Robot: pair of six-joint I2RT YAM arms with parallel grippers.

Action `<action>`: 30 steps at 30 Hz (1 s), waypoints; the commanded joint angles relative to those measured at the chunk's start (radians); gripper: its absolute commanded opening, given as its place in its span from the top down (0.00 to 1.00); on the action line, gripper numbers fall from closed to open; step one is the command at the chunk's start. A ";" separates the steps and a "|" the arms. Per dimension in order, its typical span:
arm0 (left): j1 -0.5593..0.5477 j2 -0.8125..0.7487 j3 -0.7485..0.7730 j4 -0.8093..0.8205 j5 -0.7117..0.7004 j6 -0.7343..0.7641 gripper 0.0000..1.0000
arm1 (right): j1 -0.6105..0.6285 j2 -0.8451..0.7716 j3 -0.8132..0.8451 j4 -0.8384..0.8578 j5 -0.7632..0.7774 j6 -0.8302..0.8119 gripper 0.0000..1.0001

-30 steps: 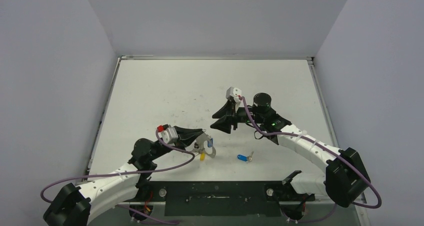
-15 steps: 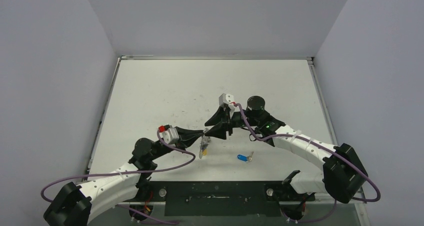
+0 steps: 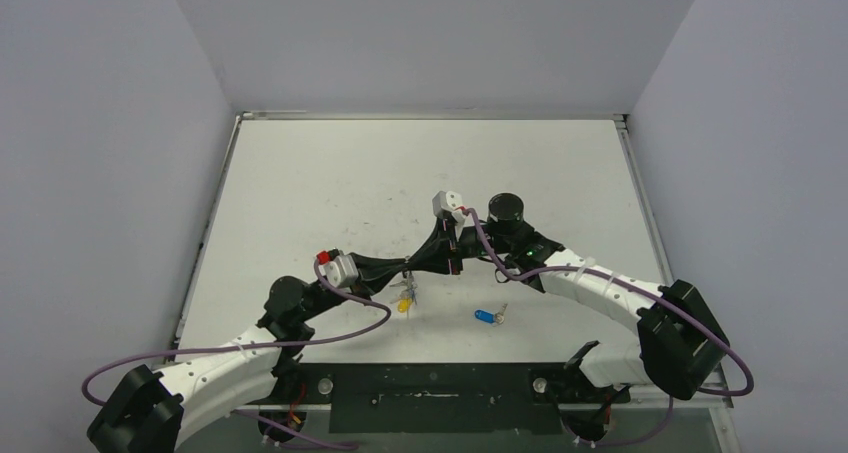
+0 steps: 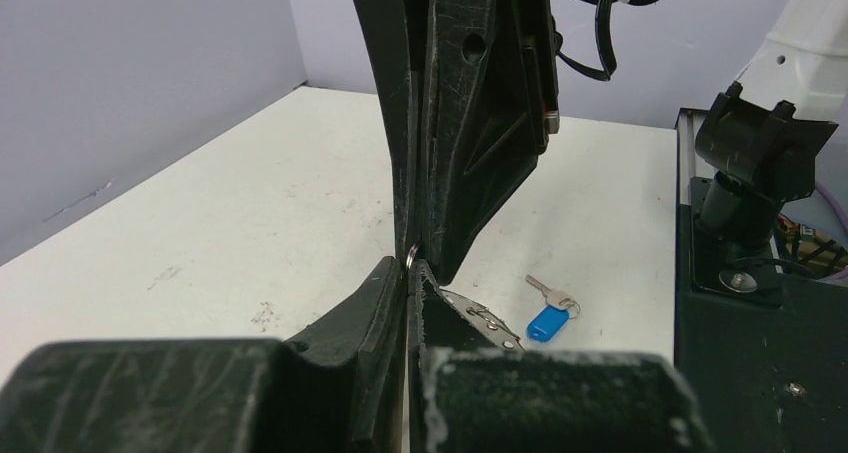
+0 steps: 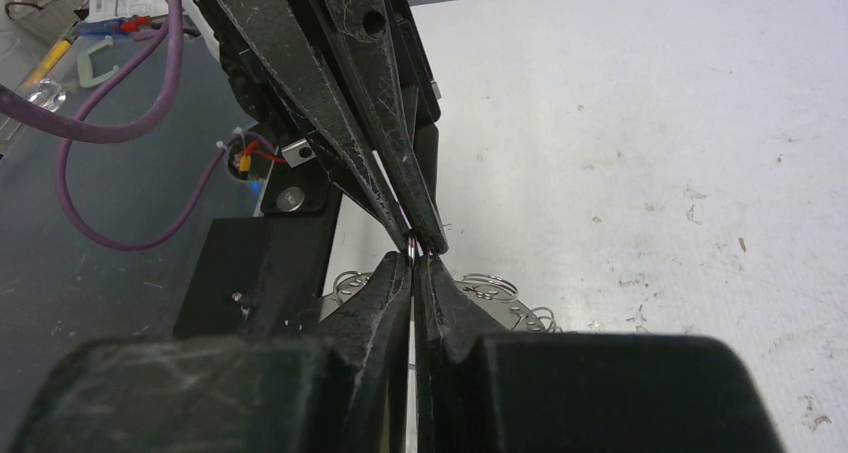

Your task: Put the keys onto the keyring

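Observation:
My left gripper (image 3: 406, 272) and right gripper (image 3: 419, 265) meet tip to tip above the table's near middle. Both are shut on the same thin silvery wire, the keyring (image 4: 411, 254). In the left wrist view the left gripper (image 4: 411, 266) pinches it while the right arm's fingers (image 4: 470, 123) come down from above. The right wrist view shows the right gripper (image 5: 411, 261) closed on the keyring (image 5: 410, 244). Below the tips hangs a yellow-headed key (image 3: 404, 305) with flat metal parts (image 4: 487, 320). Another of the keys, with a blue tag (image 3: 486, 316) (image 4: 547, 322), lies on the table to the right.
The black mounting plate (image 3: 430, 388) (image 4: 760, 363) runs along the table's near edge. Purple cables (image 3: 330, 338) loop from both arms. Grey walls enclose the white table (image 3: 330, 173) on three sides.
My right gripper has moved left to the left gripper's tips and shut on the keyring. The ring has turned edge-on and the yellow key has swung beneath it.

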 commanded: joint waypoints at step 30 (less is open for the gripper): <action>-0.006 -0.151 0.250 -0.728 0.024 0.250 0.55 | 0.103 0.012 0.500 -1.105 0.418 -0.446 1.00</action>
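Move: The keyring's top ring sits right at both hand points, pinched by both pairs of fingertips. From either hand, its metal plate hangs about 6 cm straight below and the yellow-tagged key about 12 cm below, roughly 1 cm back. The loose blue-tagged key lies on the table some 18 cm to the right of either hand, 2 cm back and about 20 cm down. The keyring passes into the right hand's hold alone: the left fingers open to a little under half and let go of the ring, that hand easing about 1 cm left and tipping its fingers down. The right fingers keep their pinch and draw the ring some 3 cm rightward, away from the left hand, dipping slightly before rising and tipping their points down about 20 degrees. ##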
